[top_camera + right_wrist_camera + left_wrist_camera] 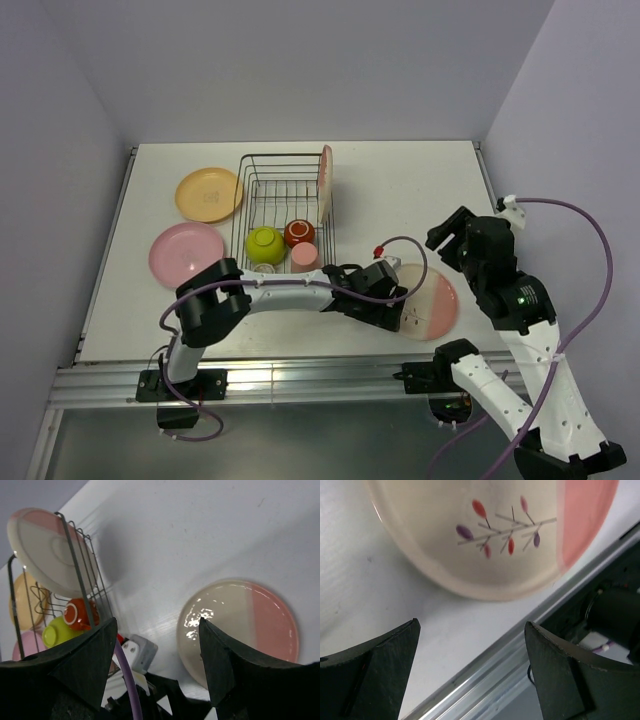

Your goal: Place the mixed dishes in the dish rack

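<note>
The dish rack (283,190) holds a pink-and-cream plate (326,177) upright at its right side, the lime-green bowl (265,243), the red-brown mug (300,232) and the salmon-pink cup (305,258). The orange-yellow plate (209,193) and the pink plate (186,253) lie left of the rack. The cream-pink twig plate (436,300) lies flat near the front edge. My left gripper (404,312) is open and empty at its left rim; in the left wrist view (470,635) the plate (505,535) lies just ahead. My right gripper (447,238) is open and empty, raised above the table.
The metal rail (485,675) of the table's front edge runs right under the left gripper. The right wrist view shows the rack (75,575), the upright plate (42,547), the twig plate (240,625) and the left arm's wrist (150,695). The right arm's base (455,365) stands close by.
</note>
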`<state>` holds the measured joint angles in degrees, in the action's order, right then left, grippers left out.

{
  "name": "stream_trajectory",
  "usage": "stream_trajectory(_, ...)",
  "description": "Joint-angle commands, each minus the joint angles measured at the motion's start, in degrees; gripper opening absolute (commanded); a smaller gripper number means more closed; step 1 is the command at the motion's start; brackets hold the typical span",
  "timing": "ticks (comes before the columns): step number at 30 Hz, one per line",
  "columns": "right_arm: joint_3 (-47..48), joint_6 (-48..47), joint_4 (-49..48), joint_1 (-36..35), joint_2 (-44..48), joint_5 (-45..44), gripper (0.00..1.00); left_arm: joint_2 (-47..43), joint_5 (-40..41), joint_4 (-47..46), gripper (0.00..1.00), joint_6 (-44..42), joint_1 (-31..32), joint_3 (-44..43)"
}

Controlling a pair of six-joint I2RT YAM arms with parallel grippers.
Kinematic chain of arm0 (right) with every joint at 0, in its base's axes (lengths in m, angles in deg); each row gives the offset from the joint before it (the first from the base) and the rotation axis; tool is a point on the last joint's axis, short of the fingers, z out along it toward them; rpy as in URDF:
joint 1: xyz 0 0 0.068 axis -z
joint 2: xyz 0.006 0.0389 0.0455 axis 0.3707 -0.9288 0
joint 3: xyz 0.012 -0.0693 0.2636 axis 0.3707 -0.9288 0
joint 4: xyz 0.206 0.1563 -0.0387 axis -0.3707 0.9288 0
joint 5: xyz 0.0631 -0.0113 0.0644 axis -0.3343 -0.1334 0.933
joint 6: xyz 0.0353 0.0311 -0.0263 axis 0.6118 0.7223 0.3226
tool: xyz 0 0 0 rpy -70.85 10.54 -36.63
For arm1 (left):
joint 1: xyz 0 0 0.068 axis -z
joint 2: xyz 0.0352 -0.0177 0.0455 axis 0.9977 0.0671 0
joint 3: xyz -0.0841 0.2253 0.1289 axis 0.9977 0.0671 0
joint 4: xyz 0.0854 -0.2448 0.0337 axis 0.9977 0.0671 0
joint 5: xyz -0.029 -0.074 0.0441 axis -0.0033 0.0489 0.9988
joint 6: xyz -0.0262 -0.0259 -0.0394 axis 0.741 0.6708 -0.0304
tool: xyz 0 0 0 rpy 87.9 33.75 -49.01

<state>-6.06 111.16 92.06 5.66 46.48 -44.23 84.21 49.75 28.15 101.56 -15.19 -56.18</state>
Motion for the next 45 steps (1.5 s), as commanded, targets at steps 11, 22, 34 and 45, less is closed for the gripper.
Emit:
stream_trajectory(11, 1.48, -0.89, 9.80, 0.19, 5.55, -4.81, 0.74, 6.63, 15.09, 10.52, 0.91, 11.97, -3.98, -8.21)
stream_trajectory(22, 2.71, -2.64, 10.68, 0.19, 8.45, -5.77, 0.74, 16.74, 19.57, 18.00, 0.71, 10.39, -4.86, -19.28)
stream_trajectory(34, 4.82, -3.70, 12.09, 0.19, 10.39, -7.44, 0.74, 21.13, 24.23, 20.90, 0.43, 10.39, -4.60, -19.63)
stream_trajectory(45, 3.86, -4.14, 12.44, 0.19, 11.44, -7.80, 0.74, 24.74, 23.45, 21.34, 0.00, 7.06, -4.60, -23.41)
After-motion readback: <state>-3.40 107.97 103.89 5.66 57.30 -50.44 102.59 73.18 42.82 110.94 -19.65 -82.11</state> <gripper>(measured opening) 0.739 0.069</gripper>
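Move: The two-tone plate lies flat with its middle about 7 cm ahead of the left hand and 8 cm to its right, some 4 cm lower. The peach cup, in the dish rack, stands about 16 cm ahead and 19 cm to the left of that hand; the rack's middle is some 24 cm ahead and 24 cm left. From the right hand, the plate is about 5 cm back, 4 cm left and 25 cm below. The left hand's fingers pinch the plate's left-forward rim, after a sweep of about 12 cm forward along the plate's left side, sinking some 3 cm. The hand turns about 25 degrees counter-clockwise on the way, and the wide-open fingers close nearly shut, one on each side of the rim. The empty, open right hand draws back and to the right, high over the table. ##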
